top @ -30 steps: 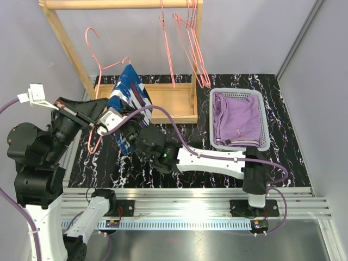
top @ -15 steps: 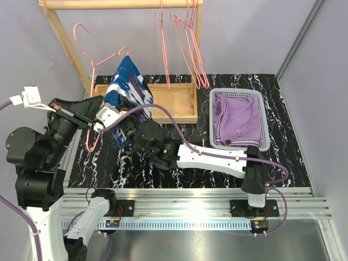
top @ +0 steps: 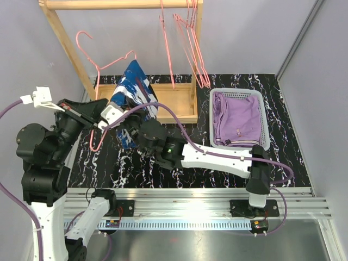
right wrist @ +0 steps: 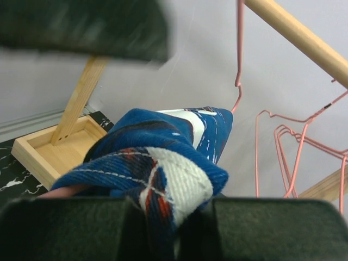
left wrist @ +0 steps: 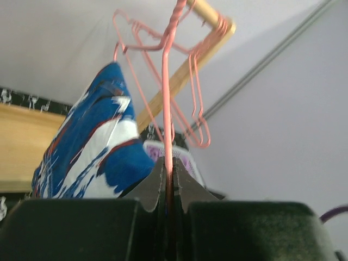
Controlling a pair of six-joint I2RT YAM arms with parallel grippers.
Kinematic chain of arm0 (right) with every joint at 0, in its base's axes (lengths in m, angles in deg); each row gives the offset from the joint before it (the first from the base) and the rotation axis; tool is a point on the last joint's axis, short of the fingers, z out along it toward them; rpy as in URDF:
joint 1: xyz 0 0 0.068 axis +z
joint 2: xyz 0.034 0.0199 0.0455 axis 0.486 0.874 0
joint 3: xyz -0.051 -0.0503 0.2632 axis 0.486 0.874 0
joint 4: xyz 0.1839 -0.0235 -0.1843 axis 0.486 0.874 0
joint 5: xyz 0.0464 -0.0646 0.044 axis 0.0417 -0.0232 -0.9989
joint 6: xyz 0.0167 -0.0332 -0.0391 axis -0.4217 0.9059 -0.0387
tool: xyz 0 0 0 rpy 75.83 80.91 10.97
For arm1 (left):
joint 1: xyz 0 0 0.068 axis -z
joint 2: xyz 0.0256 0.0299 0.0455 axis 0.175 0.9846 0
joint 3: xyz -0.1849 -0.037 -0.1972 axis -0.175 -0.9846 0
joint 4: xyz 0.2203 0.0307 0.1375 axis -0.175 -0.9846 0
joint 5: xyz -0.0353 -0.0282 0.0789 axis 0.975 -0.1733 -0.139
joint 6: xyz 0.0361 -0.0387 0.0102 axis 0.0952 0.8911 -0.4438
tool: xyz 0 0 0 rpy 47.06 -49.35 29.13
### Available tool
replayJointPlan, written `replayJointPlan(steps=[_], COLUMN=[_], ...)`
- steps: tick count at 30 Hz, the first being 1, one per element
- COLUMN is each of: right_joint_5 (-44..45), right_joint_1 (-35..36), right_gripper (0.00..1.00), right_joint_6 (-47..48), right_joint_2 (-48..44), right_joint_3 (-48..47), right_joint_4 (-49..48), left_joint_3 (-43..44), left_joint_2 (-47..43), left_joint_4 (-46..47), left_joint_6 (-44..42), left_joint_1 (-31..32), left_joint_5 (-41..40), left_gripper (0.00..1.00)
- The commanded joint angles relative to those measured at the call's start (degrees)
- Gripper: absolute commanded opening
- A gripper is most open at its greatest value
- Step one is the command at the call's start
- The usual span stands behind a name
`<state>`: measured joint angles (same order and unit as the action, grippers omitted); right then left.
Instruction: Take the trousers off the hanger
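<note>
A pink wire hanger [top: 113,61] is off the rail and tilted, with the dark blue trousers [top: 132,84] with white and red splashes draped over it. My left gripper [top: 97,126] is shut on the hanger's shoulder wire; in the left wrist view the pink wire [left wrist: 167,109] runs up from between the closed jaws [left wrist: 169,179]. My right gripper [top: 126,128] is shut on a fold of the blue trousers [right wrist: 163,163], which bunch between its fingers [right wrist: 174,217]. The lilac trousers [top: 237,117] lie folded in the basket.
The white basket [top: 239,147] stands at the right of the black marbled mat. A wooden rack with top rail [top: 119,4] and base tray [top: 171,100] stands behind. Several empty pink hangers [top: 193,49] hang from the rail.
The right gripper has closed on the blue trousers. The left arm has shifted the hanger slightly back and forth, the trousers moving with it.
</note>
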<state>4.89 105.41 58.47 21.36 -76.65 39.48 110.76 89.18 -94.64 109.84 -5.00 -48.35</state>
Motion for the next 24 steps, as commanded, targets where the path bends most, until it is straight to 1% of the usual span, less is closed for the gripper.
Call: replayJointPlan(steps=[1, 3, 4, 5, 7, 8, 10, 14, 17, 19, 24], right_joint_5=[-0.9, 0.9, 1.9, 1.8, 1.5, 1.6, 1.4, 2.6, 2.3, 1.3, -1.3], right_joint_1=[0.5, -0.5, -1.1, -1.6, -2.3, -2.3, -2.3, -2.4, -2.7, -2.7, -2.7], right_gripper=[0.00, 0.00, 0.00, 0.00, 0.00, 0.00, 0.00, 0.00, 0.00, 0.00, 0.00], right_joint_6=[-7.5, -11.2, -17.5, -21.1, -26.6, -27.4, -28.8, -26.0, -23.8, -22.4, -23.9], right_joint_2=[-12.3, -13.8, -15.2, -15.8, -17.2, -17.4, -18.3, -18.6, -17.9, -17.1, -14.6], right_joint_3=[0.0, 1.0, 0.7, 0.2, 1.1, 1.2, 2.7, 2.7, -1.5, -6.1, -19.1], right_joint_4=[-13.6, -9.1, -5.6, 3.0, 7.5, 11.0, 11.7, 8.7, 8.0, 8.1, 12.8], left_joint_3=[-1.8, -2.3, -3.7, -4.2, -5.3, -6.1, -6.7, -8.1, -9.4, -11.5, -14.6], left_joint_2=[-0.5, -1.2, -1.6, -1.9, -2.6, -2.9, -3.0, -2.4, -2.5, -3.2, -4.7], left_joint_4=[-1.9, -1.5, 0.1, 0.9, 3.4, 4.2, 6.7, 9.5, 9.4, 9.7, 10.1], left_joint_6=[-6.1, -6.7, -6.9, -7.4, -7.9, -8.2, -8.2, -8.0, -8.4, -8.4, -8.4], left_joint_1=[0.5, 0.5, 0.5, 0.5, 0.5, 0.5, 0.5, 0.5, 0.5, 0.5, 0.5], left_joint_5=[1.5, 1.5, 2.0, 2.3, 3.2, 3.3, 5.0, 8.8, 10.0, 9.7, 8.7], left_gripper=[0.00, 0.00, 0.00, 0.00, 0.00, 0.00, 0.00, 0.00, 0.00, 0.00, 0.00])
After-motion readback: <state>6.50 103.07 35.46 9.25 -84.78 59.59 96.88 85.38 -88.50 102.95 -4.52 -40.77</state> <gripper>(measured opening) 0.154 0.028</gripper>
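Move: Off the rail already, the hanger is pinched in the left hand and the trousers hanging on it are pinched in the right. From the right hand the trousers' middle lies about 7 cm ahead and a few cm lower; the hanger's far end is some 13 cm ahead, 2 cm right, 5 cm up. An empty hanger hangs roughly 20 cm ahead and 14 cm right. From the left hand the trousers' middle is about 10 cm ahead and 8 cm right. Drawing the trousers to the right by about 8 cm while lifting, the right hand keeps its pinch, rolls its left side up some 20 degrees and tips slightly down, halts briefly, then goes on straight up to about 8 cm higher. Meanwhile the left hand, still gripping the hanger's side, sinks roughly 6 cm and drifts 2 cm right, so the two hands part. ##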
